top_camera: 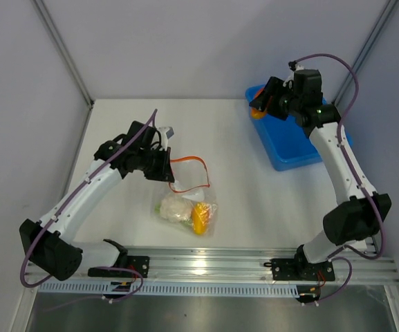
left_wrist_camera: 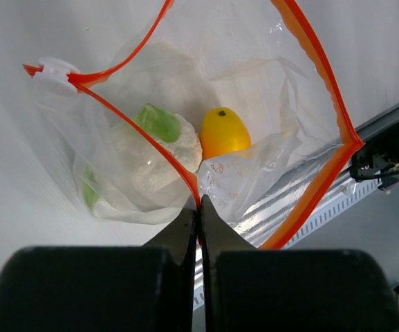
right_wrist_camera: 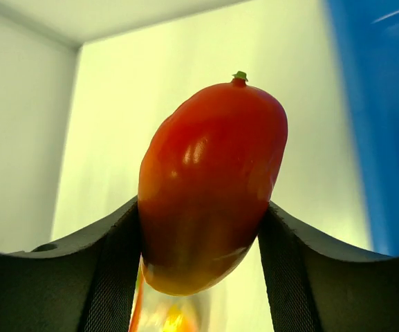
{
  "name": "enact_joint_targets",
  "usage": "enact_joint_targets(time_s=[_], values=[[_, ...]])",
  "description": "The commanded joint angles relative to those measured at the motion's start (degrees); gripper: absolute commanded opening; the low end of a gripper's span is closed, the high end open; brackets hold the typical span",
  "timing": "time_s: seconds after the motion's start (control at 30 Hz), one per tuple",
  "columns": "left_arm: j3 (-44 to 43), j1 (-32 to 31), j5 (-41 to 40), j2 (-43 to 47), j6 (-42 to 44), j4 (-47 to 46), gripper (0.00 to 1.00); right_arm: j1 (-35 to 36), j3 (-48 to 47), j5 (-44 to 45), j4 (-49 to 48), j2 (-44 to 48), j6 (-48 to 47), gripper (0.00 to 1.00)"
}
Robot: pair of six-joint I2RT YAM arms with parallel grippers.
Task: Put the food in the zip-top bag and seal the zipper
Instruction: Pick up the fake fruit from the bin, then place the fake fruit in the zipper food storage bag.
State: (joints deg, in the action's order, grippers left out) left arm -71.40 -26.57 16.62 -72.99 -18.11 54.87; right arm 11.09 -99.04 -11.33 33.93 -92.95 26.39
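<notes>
The clear zip-top bag [top_camera: 189, 207] lies on the table with its mouth held open. Inside it are a white-and-green cauliflower piece [left_wrist_camera: 151, 159] and a yellow-orange piece [left_wrist_camera: 223, 131], both also seen from above [top_camera: 173, 207] [top_camera: 200, 216]. My left gripper [left_wrist_camera: 199, 207] [top_camera: 166, 166] is shut on the orange-red zipper [left_wrist_camera: 144, 135] at the near lip of the mouth. A white slider [left_wrist_camera: 54, 72] sits at the zipper's left end. My right gripper [right_wrist_camera: 199, 235] [top_camera: 261, 109] is shut on a red-orange food piece [right_wrist_camera: 209, 187], raised over the blue bin's far left corner.
A blue plastic bin [top_camera: 292, 145] stands at the back right under the right arm. An aluminium rail [top_camera: 254, 266] runs along the near edge, just past the bag. White walls close the table's left and back sides.
</notes>
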Motion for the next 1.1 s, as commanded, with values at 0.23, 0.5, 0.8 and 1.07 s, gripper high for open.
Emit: enact_joint_targets(time_s=[0.23, 0.5, 0.8, 1.07], values=[[-0.8, -3.2, 0.5, 7.2, -3.5, -1.0, 0.01, 7.5, 16.6, -24.7, -4.1, 16.0, -2.7, 0.0], [-2.1, -4.5, -1.0, 10.4, -5.2, -1.4, 0.01, 14.7, 21.6, -34.4, -2.4, 20.6, -6.7, 0.0], [-2.1, -5.0, 0.3, 11.6, -9.6, -3.8, 0.01, 17.8, 21.4, -47.6, 1.0, 16.3, -9.3, 0.0], [-2.4, -5.5, 0.5, 11.6, -9.2, -3.1, 0.01, 22.6, 18.7, -49.3, 3.9, 10.3, -10.3, 0.0]])
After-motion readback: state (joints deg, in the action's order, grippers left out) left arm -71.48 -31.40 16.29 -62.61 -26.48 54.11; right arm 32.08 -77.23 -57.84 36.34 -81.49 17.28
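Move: The right hand already holds the red fruit; the bag mouth it heads for lies about 20 cm back, 26 cm left and 13 cm lower. In the bag, some 28 cm below that hand, the yellow fruit is 27 cm back and 22 cm left, the cauliflower 23 cm back and 32 cm left. From the left hand, pinching the rim, the mouth's middle is roughly 2 cm ahead, 7 cm right and 2 cm down. Right hand sweeps its fruit about 30 cm back-left towards the bag mouth, turning counter-clockwise; left lifts the rim. ##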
